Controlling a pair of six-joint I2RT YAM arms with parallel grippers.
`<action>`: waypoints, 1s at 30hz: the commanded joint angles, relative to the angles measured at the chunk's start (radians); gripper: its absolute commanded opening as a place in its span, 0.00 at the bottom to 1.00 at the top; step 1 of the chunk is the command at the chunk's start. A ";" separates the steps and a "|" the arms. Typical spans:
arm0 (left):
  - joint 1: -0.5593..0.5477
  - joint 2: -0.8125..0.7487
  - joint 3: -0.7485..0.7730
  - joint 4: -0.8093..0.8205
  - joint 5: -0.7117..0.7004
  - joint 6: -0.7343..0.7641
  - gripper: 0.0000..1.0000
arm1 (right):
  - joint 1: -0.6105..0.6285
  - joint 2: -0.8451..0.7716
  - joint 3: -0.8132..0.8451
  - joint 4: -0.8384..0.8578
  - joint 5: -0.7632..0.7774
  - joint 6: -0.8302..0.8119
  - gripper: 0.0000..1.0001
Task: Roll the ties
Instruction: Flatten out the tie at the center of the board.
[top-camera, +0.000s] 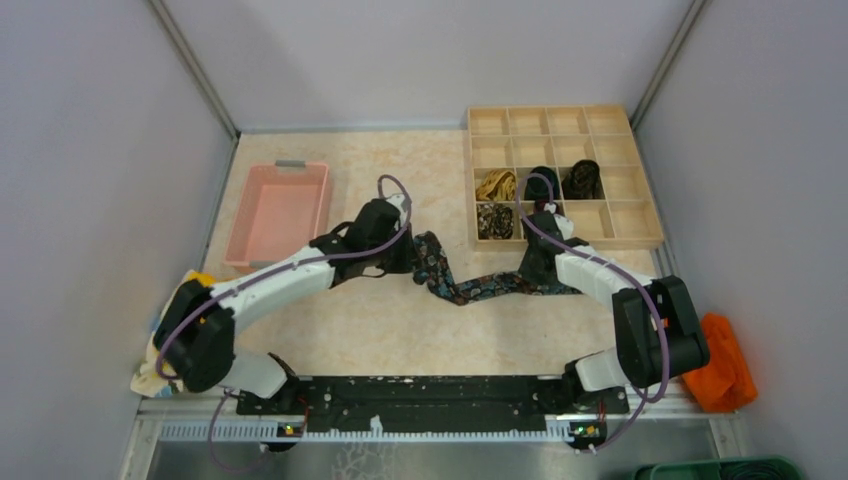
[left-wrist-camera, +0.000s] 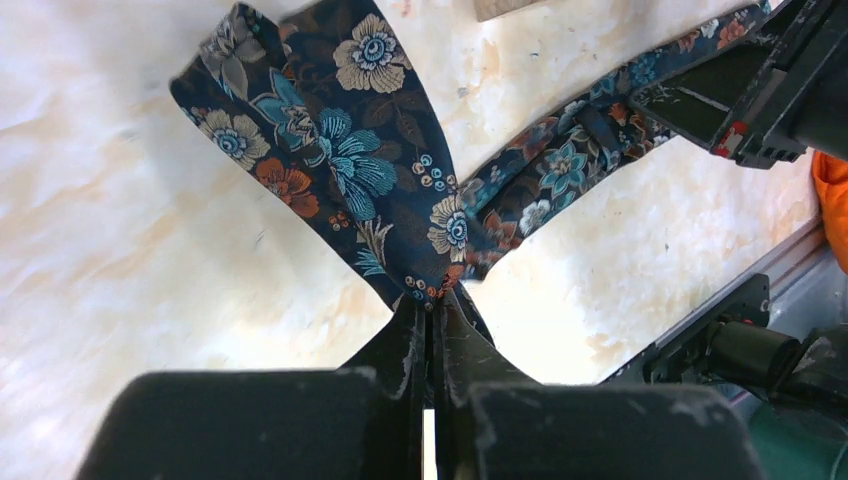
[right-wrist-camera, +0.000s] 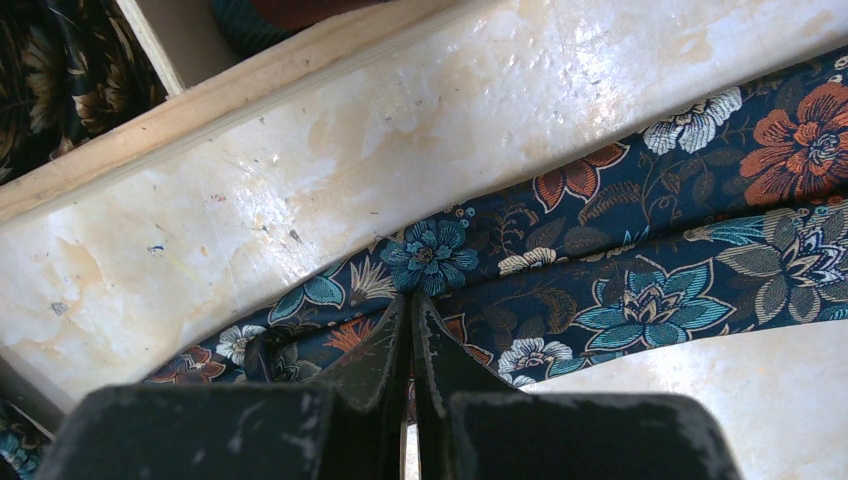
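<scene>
A long dark floral tie lies across the middle of the table, folded into a V. My left gripper is shut on it at the fold near its wide end; in the left wrist view the cloth pinches into the closed fingertips of my left gripper. My right gripper is shut on another part of the same tie, with my right gripper tips closed on two overlapping layers. Several rolled ties, one gold and one black-green, sit in the wooden tray.
A pink bin stands at the back left. An orange cloth lies at the right edge and a yellow cloth by the left arm's base. The tray's wooden rim runs just beyond my right gripper.
</scene>
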 joint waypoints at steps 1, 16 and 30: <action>-0.003 -0.177 -0.044 -0.311 -0.164 0.024 0.00 | -0.018 0.082 -0.076 -0.099 0.022 -0.025 0.00; -0.004 -0.738 -0.094 -0.747 -0.132 -0.094 0.00 | -0.019 0.082 -0.075 -0.094 0.025 -0.031 0.00; -0.004 -0.959 -0.095 -0.980 -0.119 -0.117 0.56 | -0.019 0.080 -0.077 -0.093 0.022 -0.031 0.00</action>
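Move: The left gripper is pinching the tie about 10 cm above the board. Its goal is the bare board at the front left, about 17 cm back and 16 cm to its left. From it, the tie's bend lies roughly 8 cm back and 11 cm to the right, and the pink bin's middle some 12 cm ahead and 32 cm left. The right gripper has the pinned stretch of tie directly under its shut fingertips. Keep the right gripper still, its closed fingertips holding the tie against the board. Pull the left gripper, still pinching the tie, left and back towards the front-left board by some 22 cm, rising about 8 cm mostly in the first half and turning about 10 degrees counter-clockwise. Over the last stretch, open the fingers about halfway to let the tie go. ##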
